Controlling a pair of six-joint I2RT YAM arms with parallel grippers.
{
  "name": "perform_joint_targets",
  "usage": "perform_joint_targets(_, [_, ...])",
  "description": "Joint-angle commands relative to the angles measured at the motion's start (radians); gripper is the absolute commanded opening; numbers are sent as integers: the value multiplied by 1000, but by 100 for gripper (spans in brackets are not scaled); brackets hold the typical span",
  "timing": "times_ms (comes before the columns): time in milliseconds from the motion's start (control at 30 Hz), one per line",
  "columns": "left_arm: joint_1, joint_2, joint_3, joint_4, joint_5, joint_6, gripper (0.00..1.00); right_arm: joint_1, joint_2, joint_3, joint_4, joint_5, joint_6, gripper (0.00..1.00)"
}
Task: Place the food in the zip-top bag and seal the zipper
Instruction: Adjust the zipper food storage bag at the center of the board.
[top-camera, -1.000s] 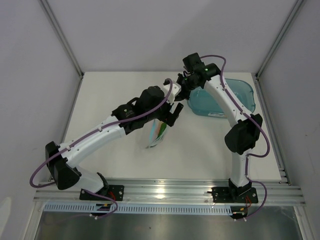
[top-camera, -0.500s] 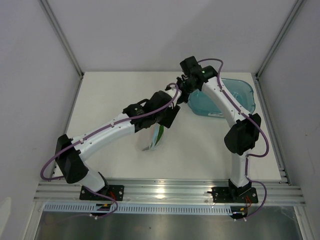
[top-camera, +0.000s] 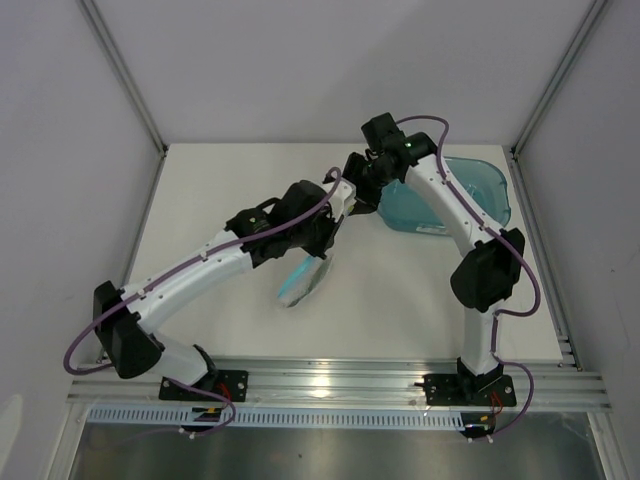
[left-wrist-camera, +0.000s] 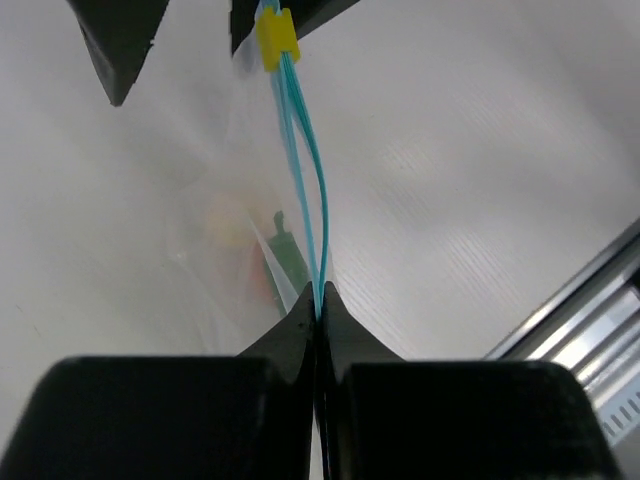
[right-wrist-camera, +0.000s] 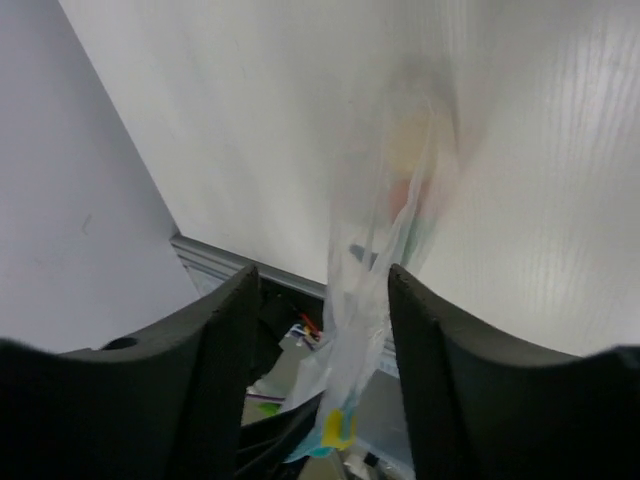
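The clear zip-top bag (top-camera: 300, 282) hangs tilted below my left gripper (top-camera: 327, 232). In the left wrist view that gripper (left-wrist-camera: 318, 312) is shut on the light blue zipper (left-wrist-camera: 300, 150), whose two strips bow slightly apart up to a yellow slider (left-wrist-camera: 277, 40). Through the plastic I see the food: a peach piece (left-wrist-camera: 225, 220) and a dark green piece (left-wrist-camera: 290, 262). My right gripper (right-wrist-camera: 322, 275) is open, its fingers (right-wrist-camera: 225, 340) standing either side of the bag (right-wrist-camera: 372, 300) without pinching it. The slider end (right-wrist-camera: 338, 428) shows low in that view.
A translucent teal tub (top-camera: 455, 195) stands at the back right, just behind the right arm. The white table (top-camera: 220, 190) ends at an aluminium rail (top-camera: 330, 375) in front. Grey walls close in on both sides.
My left gripper has shut on the zipper strip. The right gripper has opened and let go of the bag. The bag's bottom has swung toward the near left.
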Motion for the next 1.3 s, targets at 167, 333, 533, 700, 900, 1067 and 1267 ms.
perform_joint_targets(167, [145,-155,-71,-18,299,-1,1,-21,-38,198,-114,177,-239,99])
perform_joint_targets(333, [201,-215,-135,9,452,27,0,10,-52,261,-167,306,-477,99])
perform_joint_targets(533, [212,-232,-154,3,575,37,1,42,-148,110,-125,593,-646,99])
perform_joint_targets(700, [213,-244,-166,0,595,44,1,-24,-216,5,-79,601,-635,99])
perform_joint_targets(900, [215,-263,-198,37,658,43,0,89,-346,-164,144,834,-775,100])
perform_joint_targets(1067, [216,-258,-198,61,753,66,1,38,-411,-304,200,781,-666,100])
perform_joint_targets(1267, [233,-246,-200,61,859,90,1,-5,-489,-406,289,341,-723,98])
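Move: Just below the left fingers, shut on the blue zipper, hangs the bag's food pouch, about 12 cm down and close to straight underneath. From this hand the yellow slider is roughly 8 cm ahead, 8 cm right and near its height. The slider also lies within 2 cm of the right hand, between its half-open fingers. From the right hand the blue-green tray's middle is about 25 cm ahead, 30 cm right and 20 cm below. Opening fully, the right fingers come off the slider end, and that hand withdraws about 14 cm to the right towards the tray, rising some 4 cm and swinging from pointing leftward to down and forward. The left hand keeps its pinch on the zipper, goes left 4 cm, then back about 8 cm, rising slightly and turning clockwise some 20 degrees as it tilts. ##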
